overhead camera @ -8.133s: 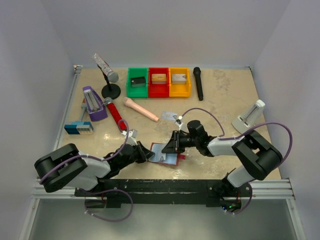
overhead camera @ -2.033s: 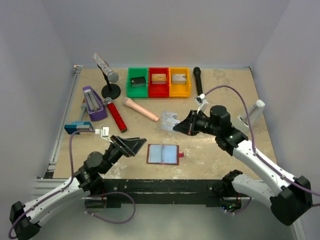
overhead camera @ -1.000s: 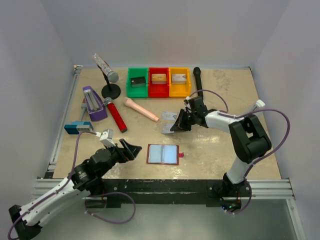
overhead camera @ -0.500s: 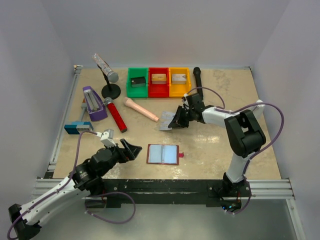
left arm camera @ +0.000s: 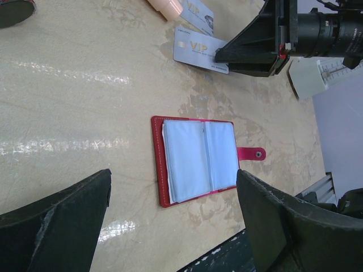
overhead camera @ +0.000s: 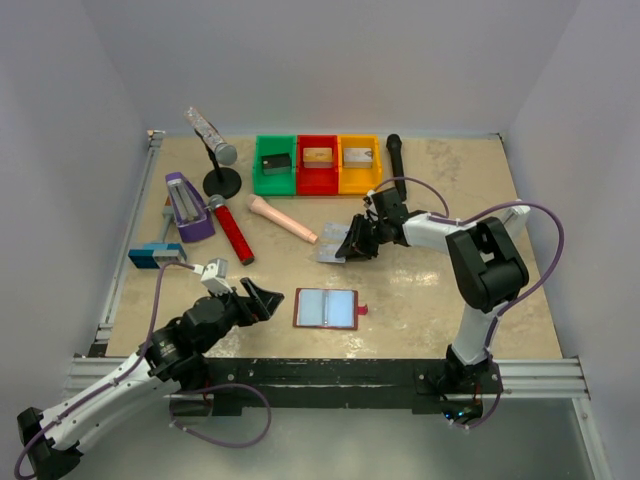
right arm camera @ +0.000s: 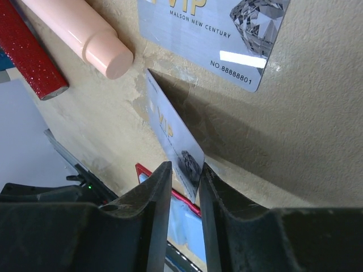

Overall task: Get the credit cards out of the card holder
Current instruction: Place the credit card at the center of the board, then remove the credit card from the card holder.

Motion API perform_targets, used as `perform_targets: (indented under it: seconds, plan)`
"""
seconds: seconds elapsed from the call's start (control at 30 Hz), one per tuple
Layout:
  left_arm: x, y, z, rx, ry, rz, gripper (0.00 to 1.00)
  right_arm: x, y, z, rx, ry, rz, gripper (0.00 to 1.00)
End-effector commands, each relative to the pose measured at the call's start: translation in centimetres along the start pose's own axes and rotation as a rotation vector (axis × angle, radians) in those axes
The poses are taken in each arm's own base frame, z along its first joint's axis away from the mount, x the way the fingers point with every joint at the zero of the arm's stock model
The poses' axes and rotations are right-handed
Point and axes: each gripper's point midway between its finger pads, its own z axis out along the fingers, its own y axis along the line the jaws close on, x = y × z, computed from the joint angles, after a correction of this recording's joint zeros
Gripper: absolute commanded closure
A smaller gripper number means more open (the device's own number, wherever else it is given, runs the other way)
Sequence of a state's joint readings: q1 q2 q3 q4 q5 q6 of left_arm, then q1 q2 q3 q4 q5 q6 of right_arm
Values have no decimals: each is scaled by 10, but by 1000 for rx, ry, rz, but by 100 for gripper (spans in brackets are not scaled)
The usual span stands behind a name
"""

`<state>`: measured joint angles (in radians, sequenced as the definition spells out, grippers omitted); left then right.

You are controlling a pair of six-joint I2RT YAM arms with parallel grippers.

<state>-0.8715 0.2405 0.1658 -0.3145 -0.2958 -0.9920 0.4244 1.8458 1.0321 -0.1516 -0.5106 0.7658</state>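
Observation:
The card holder (overhead camera: 327,308) (left arm camera: 195,158) lies open and flat near the front edge, red with pale blue inner pockets and its tab to the right. Two silver credit cards (overhead camera: 338,240) are on the table behind it. One card (right arm camera: 218,39) lies flat. The other card (right arm camera: 173,136) stands tilted, far edge on the table, near end between the fingers of my right gripper (right arm camera: 185,169) (overhead camera: 346,250). Those jaws are slightly apart, with a gap beside the card. My left gripper (left arm camera: 173,178) (overhead camera: 262,298) hovers wide open just left of the holder, holding nothing.
A pink tube (overhead camera: 283,218) and a red microphone (overhead camera: 231,228) lie left of the cards. Green (overhead camera: 275,165), red (overhead camera: 319,164) and yellow (overhead camera: 360,164) bins line the back, with a black microphone (overhead camera: 397,167) beside them. A purple stapler (overhead camera: 187,206) sits left, a white stand (overhead camera: 497,232) right.
My right gripper moved back from the holder to the cards and lowered the card's far edge onto the table, and its jaws have parted from the card. The left arm moved up and left and opened wide.

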Motion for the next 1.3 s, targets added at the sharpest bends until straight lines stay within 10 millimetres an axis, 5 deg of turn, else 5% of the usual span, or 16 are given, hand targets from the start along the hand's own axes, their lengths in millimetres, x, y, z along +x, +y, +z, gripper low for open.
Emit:
perform_targets:
  seconds: [0.0,0.57,0.83,1.03,1.27]
  plan:
    - [-2,0,2,2,-17,1,4,-10,12,-6,-18,-27,-24,68]
    - [-2,-1,3,6,-14,-1,3,-13,-6,-23,37,-59,-16,58]
    - [-4,7,1,-43,-19,-9,0,-7,-5,-61,58,-159,-104,55]
    - [-18,27,-7,-183,-82,-82,0,40,9,-104,100,-224,-348,53]
    - [3,-24,6,103,28,14,5,94,-26,-112,183,-200,-418,46]
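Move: The card being put down leans at the right fingertips, which are already part-open; its middle is about 3 cm to the hand's left, 1 cm ahead and 3 cm below. From that hand the other card lies some 8 cm ahead and 2 cm left, the open card holder about 15 cm back and 5 cm left, and the pink tube's middle about 13 cm ahead and 16 cm left. From the left hand the leaning card is roughly 14 cm ahead, 17 cm right and 9 cm down. The right hand hardly moves at first while its fingers go on easing apart at the card's right end, then they come free as it slips a few centimetres right, and from there it climbs about 9 cm and draws back about 10 cm towards the card holder, faster and faster, the fingers swinging forward some 25 degrees and opening to about half. Late on, the idle left hand, still wide open, dips about 2 cm down and to its left and comes roughly halfway back. ##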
